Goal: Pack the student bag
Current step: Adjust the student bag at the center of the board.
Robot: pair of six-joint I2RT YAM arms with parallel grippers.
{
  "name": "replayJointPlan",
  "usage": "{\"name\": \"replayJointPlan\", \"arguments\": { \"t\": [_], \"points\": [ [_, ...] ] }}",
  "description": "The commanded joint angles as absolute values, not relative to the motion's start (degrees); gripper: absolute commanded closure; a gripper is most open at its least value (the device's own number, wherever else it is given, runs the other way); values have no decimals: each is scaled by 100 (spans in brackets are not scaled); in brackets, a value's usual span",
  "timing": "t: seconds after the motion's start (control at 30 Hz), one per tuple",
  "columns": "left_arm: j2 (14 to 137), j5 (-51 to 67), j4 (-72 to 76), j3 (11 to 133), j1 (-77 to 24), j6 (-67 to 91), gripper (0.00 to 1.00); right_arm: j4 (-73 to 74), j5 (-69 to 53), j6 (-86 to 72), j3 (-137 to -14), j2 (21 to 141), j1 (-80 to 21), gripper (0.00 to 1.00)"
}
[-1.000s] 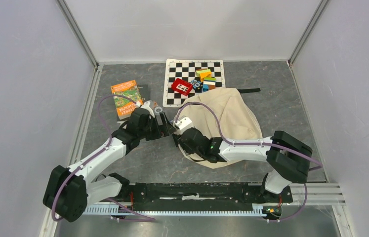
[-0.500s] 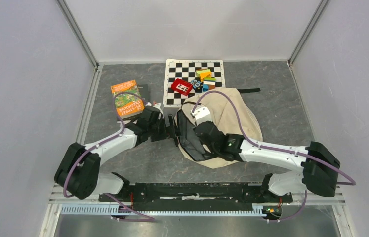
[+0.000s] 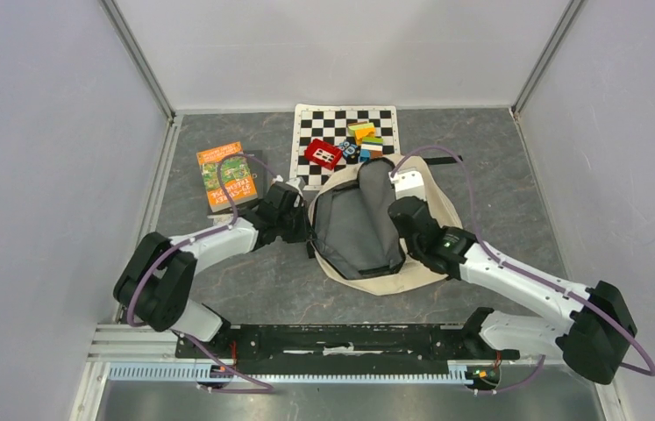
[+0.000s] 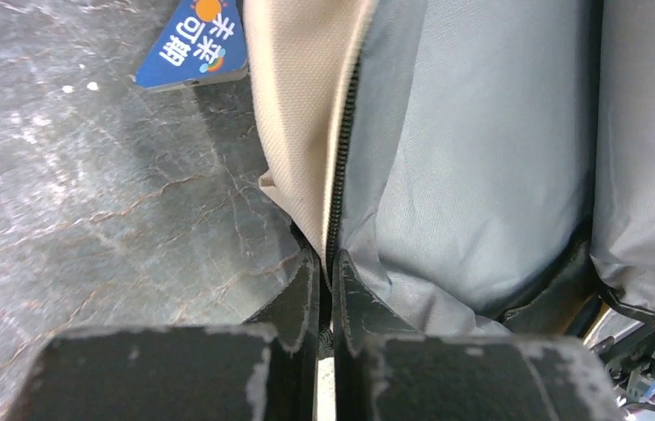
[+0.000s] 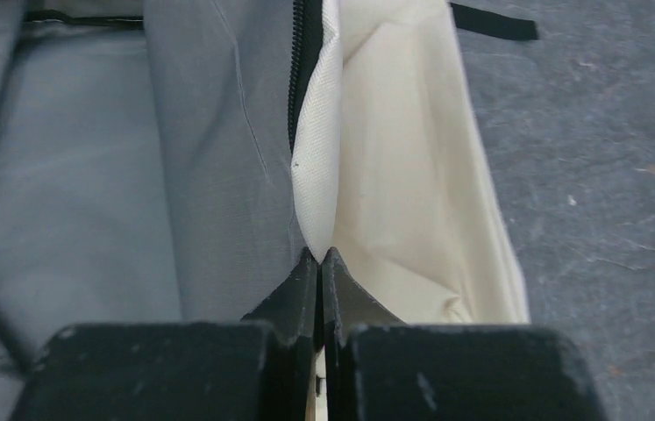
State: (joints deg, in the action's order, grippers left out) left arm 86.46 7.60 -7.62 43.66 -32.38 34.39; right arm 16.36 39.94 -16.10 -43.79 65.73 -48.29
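The student bag (image 3: 424,272), cream with black zippers, lies in the middle of the table with its mouth spread wide, showing the grey lining (image 3: 354,232). My left gripper (image 3: 308,224) is shut on the left rim of the mouth. In the left wrist view, the left gripper (image 4: 330,259) pinches the zipper edge between cream fabric (image 4: 293,114) and lining (image 4: 473,149). My right gripper (image 3: 396,219) is shut on the right rim. In the right wrist view, the right gripper (image 5: 321,254) clamps a cream fold (image 5: 315,184) beside the lining (image 5: 87,175).
An orange book (image 3: 225,175) lies left of the bag. A chessboard mat (image 3: 310,123) behind it carries a red box (image 3: 323,154) and coloured blocks (image 3: 364,136). A blue card (image 4: 196,44) lies by the bag's left edge. A black strap (image 3: 442,160) trails back right. Walls enclose three sides.
The left gripper reached the bag's left rim and shut on it. The right gripper shut on the other rim and swung right, pulling the mouth open and exposing the grey lining.
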Motion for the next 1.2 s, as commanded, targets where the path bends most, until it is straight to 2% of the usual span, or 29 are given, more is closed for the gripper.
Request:
{"name": "replayJointPlan", "arguments": {
  "t": [0.0, 0.1, 0.27, 0.47, 0.53, 0.6, 0.77, 0.9, 1.0, 1.17],
  "points": [
    [7621, 135, -916, 4304, -3262, 3208, 98, 1809, 4391, -1181, -4423, 6262, -4414, 100],
    [7064, 18, -1213, 4242, -3252, 3180, 98, 1778, 4235, -1090, -4308, 6413, -3906, 100],
    [6919, -125, -1645, 4060, -3243, 3137, 98, 1500, 3403, -1170, -3938, 7057, -3060, 100],
    [6818, 505, -1332, 3738, -3243, 3269, 98, 1349, 2682, -1254, -3884, 7486, -2892, 100],
    [6717, 771, -1212, 3735, -3243, 3272, 98, 1376, 2578, -1230, -3927, 7408, -2894, 88],
    [6635, 932, -1204, 3805, -3247, 3268, 98, 1427, 2524, -1196, -3970, 7261, -2892, 64],
    [6457, 1195, -1222, 4022, -3256, 3286, 98, 1782, 2613, -1199, -4059, 6816, -2889, 34],
    [6417, 1313, -1246, 4136, -3252, 3331, 98, 2034, 2359, -1209, -4100, 6378, -2892, 16],
    [6433, 1329, -1264, 4184, -3252, 3322, 98, 2138, 1862, -1195, -4194, 6103, -2892, 8],
    [6447, 1345, -1266, 4215, -3254, 3326, 98, 2005, 581, -935, -4449, 5680, -2907, 3]
  ]
}}
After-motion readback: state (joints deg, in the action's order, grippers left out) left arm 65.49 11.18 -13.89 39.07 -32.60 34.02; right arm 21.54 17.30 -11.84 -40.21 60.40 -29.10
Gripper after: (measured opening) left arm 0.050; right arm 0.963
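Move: The right hand grips the free rim of the student bag's flap; the bag's right side, where the flap is taken, lies about 7 cm to its right, level forward and some 12 cm below. The bag's middle is roughly 9 cm left and 12 below, the toy blocks some 20 cm ahead and 8 left. The left hand grips the left rim, the bag's middle about 14 cm to its right; the blue eraser is roughly 8 cm ahead and 3 left. Right hand swings the flap 8 cm right and down, opens, rises; left lifts its gripped rim 7 cm. ##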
